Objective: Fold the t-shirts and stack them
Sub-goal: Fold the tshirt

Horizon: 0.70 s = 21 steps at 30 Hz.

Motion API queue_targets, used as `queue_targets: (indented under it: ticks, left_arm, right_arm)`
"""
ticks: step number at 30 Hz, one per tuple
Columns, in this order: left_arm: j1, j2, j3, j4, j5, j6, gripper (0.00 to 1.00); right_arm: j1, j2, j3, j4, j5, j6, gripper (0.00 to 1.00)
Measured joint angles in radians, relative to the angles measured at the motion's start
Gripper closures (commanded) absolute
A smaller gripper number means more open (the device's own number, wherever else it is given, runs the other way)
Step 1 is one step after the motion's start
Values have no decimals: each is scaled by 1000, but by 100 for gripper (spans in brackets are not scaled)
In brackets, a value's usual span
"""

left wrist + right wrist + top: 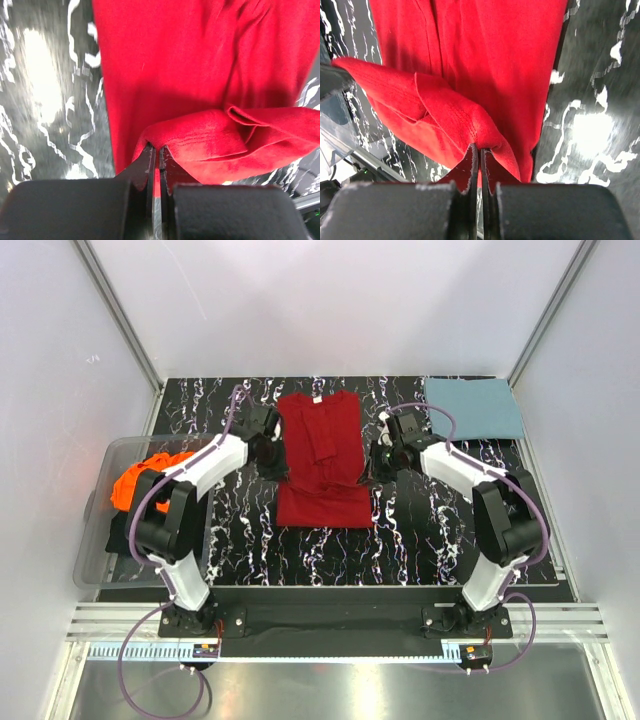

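Observation:
A deep red t-shirt (322, 455) lies lengthwise in the middle of the black marbled table, sleeves folded in. My left gripper (268, 453) is shut on its left edge, with a raised fold of red cloth (200, 140) pinched between the jaws (155, 148). My right gripper (377, 457) is shut on the right edge, where the hem (455, 115) bunches up at the tips (480, 146). A teal-blue t-shirt (473, 407) lies folded flat at the back right. An orange t-shirt (138, 482) sits crumpled in the bin on the left.
A clear plastic bin (100, 570) stands at the left of the table and also holds something dark (118, 535). White walls enclose the table on three sides. The arm bases (330, 620) sit on a rail at the near edge.

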Motion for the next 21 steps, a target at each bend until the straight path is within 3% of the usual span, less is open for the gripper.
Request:
queue_targets:
  ticks: [21]
  left_arm:
    - [143, 259, 304, -53, 84, 37, 100]
  right_arm:
    - [-121, 268, 323, -36, -158, -65, 96]
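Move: Each hand already holds a corner of the t-shirt's hem, roughly 5 cm above the table. The left corner's landing place on the shirt is about 9 cm ahead and 2 cm left; the right corner's is 9 cm straight ahead of the right hand. The collar lies some 28 cm ahead of both hands, 8 cm right of the left one. The folded-in sleeve's middle is about 17 cm ahead and 8 cm right of the left hand. The blue-grey cloth sits roughly 25 cm ahead and 27 cm right of the right hand. Forward together, slowing, both arms carry the pinched hem about 8 cm over the shirt towards the collar, fingers still shut on the corners. The left stays nearly level and eases some 2 cm outward to its left. The right arcs up a couple of centimetres, then sinks back, tilting slightly. ##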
